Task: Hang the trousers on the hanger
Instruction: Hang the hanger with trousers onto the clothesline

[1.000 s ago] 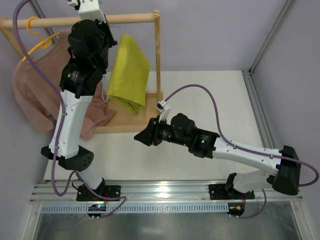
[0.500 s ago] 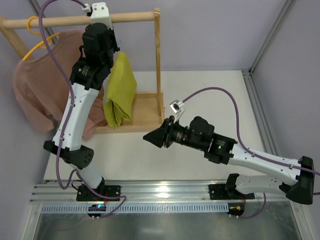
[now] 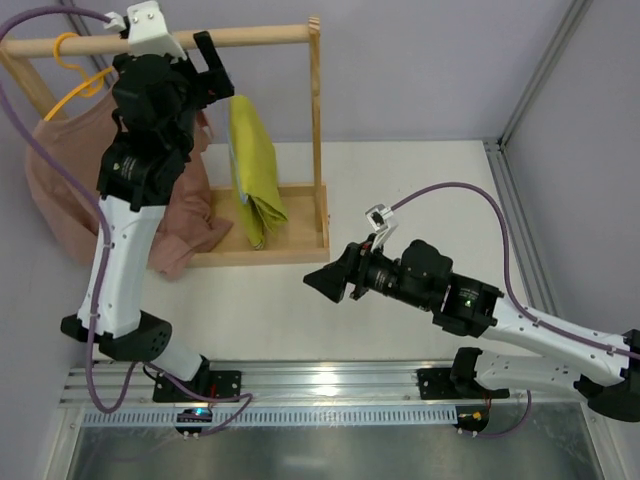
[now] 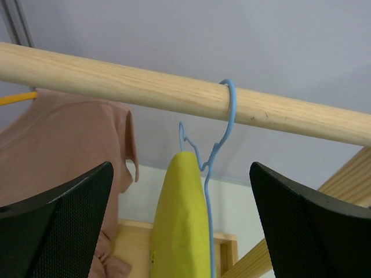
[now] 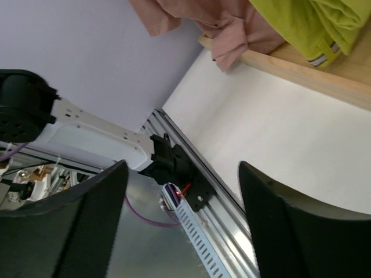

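The yellow-green trousers [image 3: 255,165] hang folded over the light-blue hanger [image 4: 207,174], whose hook [image 4: 230,95] sits over the wooden rod [image 3: 260,37]. My left gripper [image 3: 195,70] is up by the rod, just left of the trousers. In the left wrist view it is open [image 4: 181,168], its fingers wide on either side of the trousers [image 4: 182,220] and touching nothing. My right gripper [image 3: 318,281] hovers high over the table, right of the rack base, open [image 5: 182,174] and empty. The trousers' striped hem [image 5: 322,55] shows at the top of the right wrist view.
A dusty-pink T-shirt [image 3: 70,190] on a yellow hanger [image 3: 80,85] hangs at the rod's left end, its hem pooled on the wooden rack base [image 3: 300,225]. The rack's upright post [image 3: 318,110] stands right of the trousers. A metal rail [image 3: 330,380] runs along the near table edge.
My left gripper has opened, let go of the hanger and shifted left; the trousers now hang free from the rod. My right gripper opened wider and drew back to the right.
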Tool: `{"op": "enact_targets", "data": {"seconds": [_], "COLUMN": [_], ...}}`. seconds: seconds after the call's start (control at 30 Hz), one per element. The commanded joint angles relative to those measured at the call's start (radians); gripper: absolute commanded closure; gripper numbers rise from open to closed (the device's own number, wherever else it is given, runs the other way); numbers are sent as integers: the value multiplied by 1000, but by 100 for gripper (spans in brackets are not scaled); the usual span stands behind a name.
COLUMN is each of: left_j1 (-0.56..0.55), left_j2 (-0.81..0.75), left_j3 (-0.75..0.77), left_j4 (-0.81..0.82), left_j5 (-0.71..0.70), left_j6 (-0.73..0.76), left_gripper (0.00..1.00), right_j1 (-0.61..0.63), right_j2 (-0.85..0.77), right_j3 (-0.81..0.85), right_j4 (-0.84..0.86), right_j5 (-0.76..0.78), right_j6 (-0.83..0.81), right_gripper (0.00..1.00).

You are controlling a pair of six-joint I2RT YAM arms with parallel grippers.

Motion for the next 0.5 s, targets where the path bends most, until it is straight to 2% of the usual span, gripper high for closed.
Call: {"op": "enact_targets", "data": {"seconds": [0.0,0.1,0.13,0.17,0.23,0.37,0.47], "left_j1": [7,5,5,5,-12,-145,-292], "left_j2": [-126,-159,-172,-182,-221,-327,-344], "left_j3": [21,32,21,1,-100,-278,-297], "left_j4": [-99,-245,-277,-299,-305,-224,-218], "left_j5": [26,151,185,296,371,383,350], "left_j6": [-52,-116,-148,-177,-205,-228,-244], "left_gripper": [0,0,0,0,0,0,0], "right_j1": [2,2,2,0,0,2,0], "right_j2": [-55,-129,-147,-190,-230,-331,-402], "right_j3": [89,143,162,178,225,261,262], "right_j4": [-220,-410,-456,-532,-593,-726,-801], "right_j5": [97,260,303,373,413,513,580], "right_j6": [-34,-43,-43,-45,-52,-49,-42], "right_gripper": [14,0,0,0,0,0,0]}}
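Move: The left hand is already open, with the blue hanger's hook on the rail about 5 cm ahead, 2 right and 3 below. The trousers' middle is some 7 cm ahead, 3 right and 23 below; the shirt's is about 5 ahead, 22 left and 20 below. From the right hand, the hanger hook lies about 30 cm ahead, 15 left and 20 above. Both hands withdraw: left about 13 cm back, then right, turning clockwise; right 17 cm right, opening fully. ##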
